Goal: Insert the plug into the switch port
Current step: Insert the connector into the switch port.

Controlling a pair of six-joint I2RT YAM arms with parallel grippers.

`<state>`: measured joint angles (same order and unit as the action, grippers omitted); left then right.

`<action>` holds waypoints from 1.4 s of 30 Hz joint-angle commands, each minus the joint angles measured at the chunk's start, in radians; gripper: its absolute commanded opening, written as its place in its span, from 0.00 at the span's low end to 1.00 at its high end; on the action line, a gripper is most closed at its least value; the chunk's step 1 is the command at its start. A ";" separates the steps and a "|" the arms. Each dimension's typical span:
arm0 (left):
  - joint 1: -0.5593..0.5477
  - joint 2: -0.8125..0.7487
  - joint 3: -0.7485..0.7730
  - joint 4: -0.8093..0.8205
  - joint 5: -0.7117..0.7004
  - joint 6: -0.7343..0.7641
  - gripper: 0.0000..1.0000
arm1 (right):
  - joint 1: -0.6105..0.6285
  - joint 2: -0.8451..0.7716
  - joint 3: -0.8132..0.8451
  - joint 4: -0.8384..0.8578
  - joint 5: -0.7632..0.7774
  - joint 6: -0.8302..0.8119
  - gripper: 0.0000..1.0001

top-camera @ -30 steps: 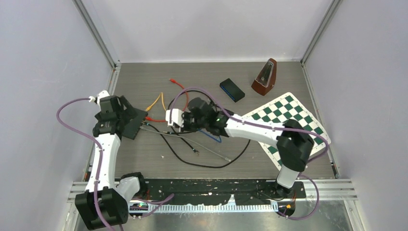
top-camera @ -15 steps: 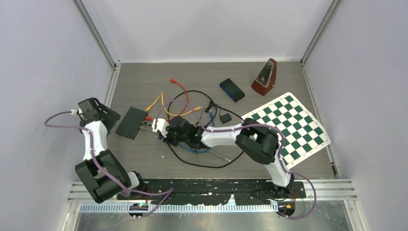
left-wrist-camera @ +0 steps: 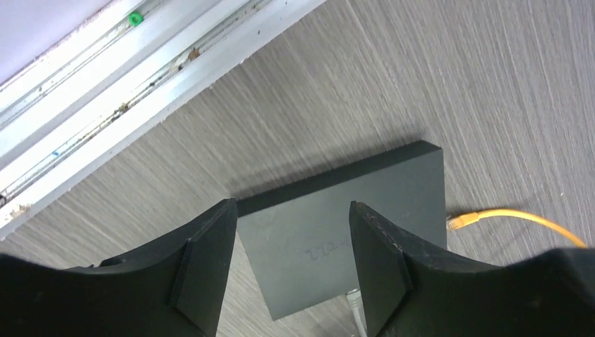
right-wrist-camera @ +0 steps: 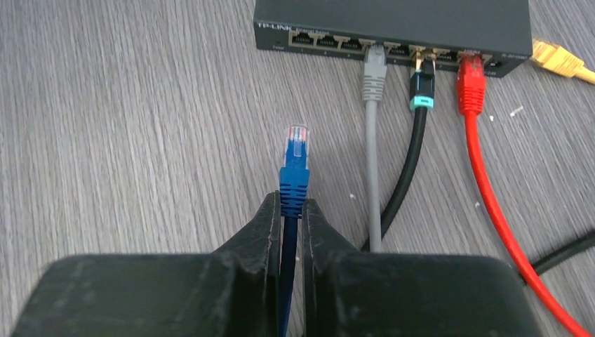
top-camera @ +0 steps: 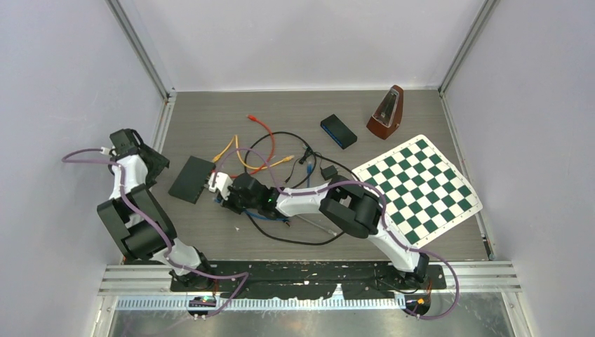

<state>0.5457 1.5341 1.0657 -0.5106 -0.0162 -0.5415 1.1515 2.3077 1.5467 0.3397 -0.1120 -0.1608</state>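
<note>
The black switch [top-camera: 191,179] lies left of centre on the table, its port row facing right. In the right wrist view the switch [right-wrist-camera: 393,21] has grey, black and red cables plugged in, with free ports at its left. My right gripper [right-wrist-camera: 291,200] is shut on the boot of the blue plug [right-wrist-camera: 295,151], whose clear tip points at the port row a short way off. From above, the right gripper [top-camera: 215,188] sits just right of the switch. My left gripper [top-camera: 156,165] stands open and empty to the switch's left. Beyond the left gripper [left-wrist-camera: 291,210], the switch [left-wrist-camera: 351,203] shows.
A yellow plug [left-wrist-camera: 466,219] lies beside the switch. Orange, red and black cables [top-camera: 263,144] tangle behind the right arm. A second dark box [top-camera: 339,131], a metronome [top-camera: 386,112] and a chessboard [top-camera: 417,184] stand to the right. A metal rail [left-wrist-camera: 140,77] borders the left side.
The left arm drew back to the left, its jaws narrowing. The right gripper carried the blue plug leftward, close to the switch's ports.
</note>
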 commanded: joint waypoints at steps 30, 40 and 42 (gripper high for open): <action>0.010 0.169 0.028 -0.103 0.276 0.047 0.27 | 0.031 0.142 0.230 -0.009 0.092 0.030 0.05; 0.007 0.150 -0.032 -0.083 0.336 0.046 0.23 | 0.031 0.114 0.214 -0.010 0.106 0.032 0.05; 0.002 0.135 -0.047 -0.069 0.358 0.041 0.22 | 0.031 0.110 0.211 -0.006 0.107 0.033 0.05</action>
<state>0.5499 1.6970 1.0634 -0.5964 0.3035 -0.4980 1.1725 2.4546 1.7412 0.3145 -0.0185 -0.1284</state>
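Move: The left hand is open above and beside the switch, whose middle lies roughly 6 cm to its right, 1 cm ahead and 8 cm below; the yellow plug is about 8 cm ahead and 14 cm right. The right hand holds the blue plug, with the empty ports at the switch's near end about 9 cm to its left, 4 cm ahead and 3 cm lower. From it the seated gray plug is about 7 cm ahead and 6 cm left, the red one 11 cm ahead and 4 cm left. The left hand sinks about 5 cm and then slides level to its right, some 6 cm in all, from beside the switch to low over its top, tilting roughly 20 degrees until the fingers no longer lean left, and narrowing them from well open to nearly shut. Meanwhile the right hand keeps its pinch on the blue plug and brings it left about 3 cm, a little forward and down, towards the empty ports beside the gray plug, then holds still short of them. ##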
